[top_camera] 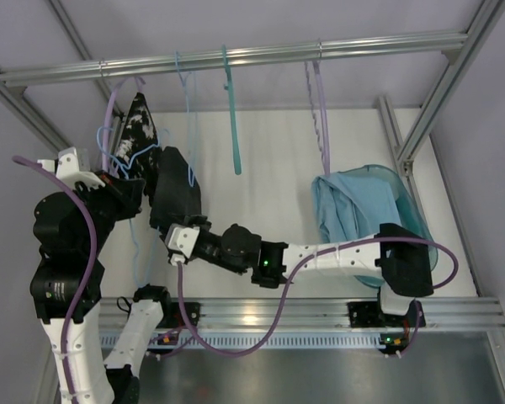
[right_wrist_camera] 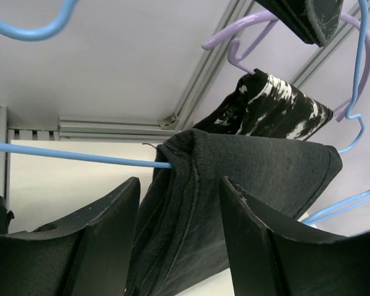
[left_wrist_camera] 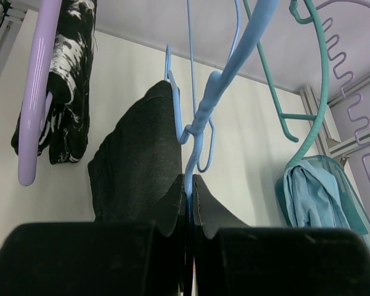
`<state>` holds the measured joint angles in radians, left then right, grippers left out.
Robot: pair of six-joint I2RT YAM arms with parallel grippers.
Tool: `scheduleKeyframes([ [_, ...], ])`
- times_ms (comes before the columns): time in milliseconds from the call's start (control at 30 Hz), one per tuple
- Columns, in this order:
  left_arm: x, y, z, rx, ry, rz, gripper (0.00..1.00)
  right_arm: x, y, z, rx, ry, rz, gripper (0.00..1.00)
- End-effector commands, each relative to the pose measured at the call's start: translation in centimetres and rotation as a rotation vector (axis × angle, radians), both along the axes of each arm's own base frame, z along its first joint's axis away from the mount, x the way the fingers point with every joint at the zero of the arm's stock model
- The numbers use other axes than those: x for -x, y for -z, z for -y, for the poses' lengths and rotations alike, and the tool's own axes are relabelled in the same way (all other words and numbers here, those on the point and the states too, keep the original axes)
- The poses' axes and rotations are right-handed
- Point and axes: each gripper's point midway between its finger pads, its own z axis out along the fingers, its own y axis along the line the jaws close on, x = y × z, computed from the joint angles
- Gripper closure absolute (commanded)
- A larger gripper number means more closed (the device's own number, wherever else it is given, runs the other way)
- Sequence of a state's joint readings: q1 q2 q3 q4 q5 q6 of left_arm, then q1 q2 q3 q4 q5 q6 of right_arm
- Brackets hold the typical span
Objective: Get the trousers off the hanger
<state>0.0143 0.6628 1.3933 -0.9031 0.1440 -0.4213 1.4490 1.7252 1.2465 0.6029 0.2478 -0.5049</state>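
The black trousers [top_camera: 175,189] hang folded over the bar of the thin pale-blue hanger [top_camera: 188,93], whose hook is off the top rail. In the left wrist view my left gripper [left_wrist_camera: 191,185] is shut on the hanger's [left_wrist_camera: 219,86] wire, with the trousers [left_wrist_camera: 139,160] just behind it. My right gripper [top_camera: 175,229] reaches in from the right below the garment. In the right wrist view its fingers [right_wrist_camera: 180,185] straddle the trousers' [right_wrist_camera: 259,179] folded edge and fabric fills the gap between them. The hanger bar [right_wrist_camera: 80,156] runs into the fold from the left.
A black garment with white print [top_camera: 139,126] hangs on a lavender hanger just left of the trousers. A teal hanger [top_camera: 233,118] and another lavender hanger [top_camera: 320,109] hang bare from the rail [top_camera: 236,59]. A teal basket [top_camera: 417,215] at the right holds light-blue cloth [top_camera: 358,202].
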Motion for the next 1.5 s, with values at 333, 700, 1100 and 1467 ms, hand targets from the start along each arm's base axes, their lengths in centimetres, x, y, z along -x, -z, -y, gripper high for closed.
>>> scheduleKeyframes([
  [333, 1.0, -6.1, 0.6, 0.027, 0.025, 0.227, 1.0, -3.8, -3.5, 0.3, -0.13, 0.122, 0.031, 0.49],
  [700, 0.8, -6.0, 0.6, 0.03, 0.028, 0.222, 1.0, -5.3, -3.2, 0.3, -0.107, 0.152, 0.053, 0.9],
  [1100, -0.3, -2.5, -0.6, -0.007, -0.031, 0.147, 1.0, -2.6, -14.8, 4.0, -0.242, 0.033, 0.001, 1.0],
  [1467, -1.1, 2.6, -1.5, -0.053, -0.069, 0.052, 1.0, -0.5, -22.3, 8.6, -0.403, -0.039, -0.013, 1.0],
])
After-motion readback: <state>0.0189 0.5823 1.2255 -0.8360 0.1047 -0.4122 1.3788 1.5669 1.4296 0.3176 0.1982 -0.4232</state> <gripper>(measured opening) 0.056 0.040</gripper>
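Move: The black trousers, draped over the lower bar of the blue hanger, have their middle about 6 cm ahead, 2 cm left and 4 cm below the right hand, which is open around their near fold. The patterned cloth hangs roughly 9 cm beyond them and 5 cm farther left. From the left hand, already pinching this hanger near its neck, the trousers' middle lies some 7 cm ahead, 5 cm right and 8 cm down. Push the right gripper about 3 cm forward onto the near fold of the black trousers and shut the fingers to pinch the cloth. Then lift roughly 10 cm, drawing right about 4 cm and slightly back. Keep the blue hanger gripped and nearly still with the left, and once the right is lifting, lower it some 4 cm. ##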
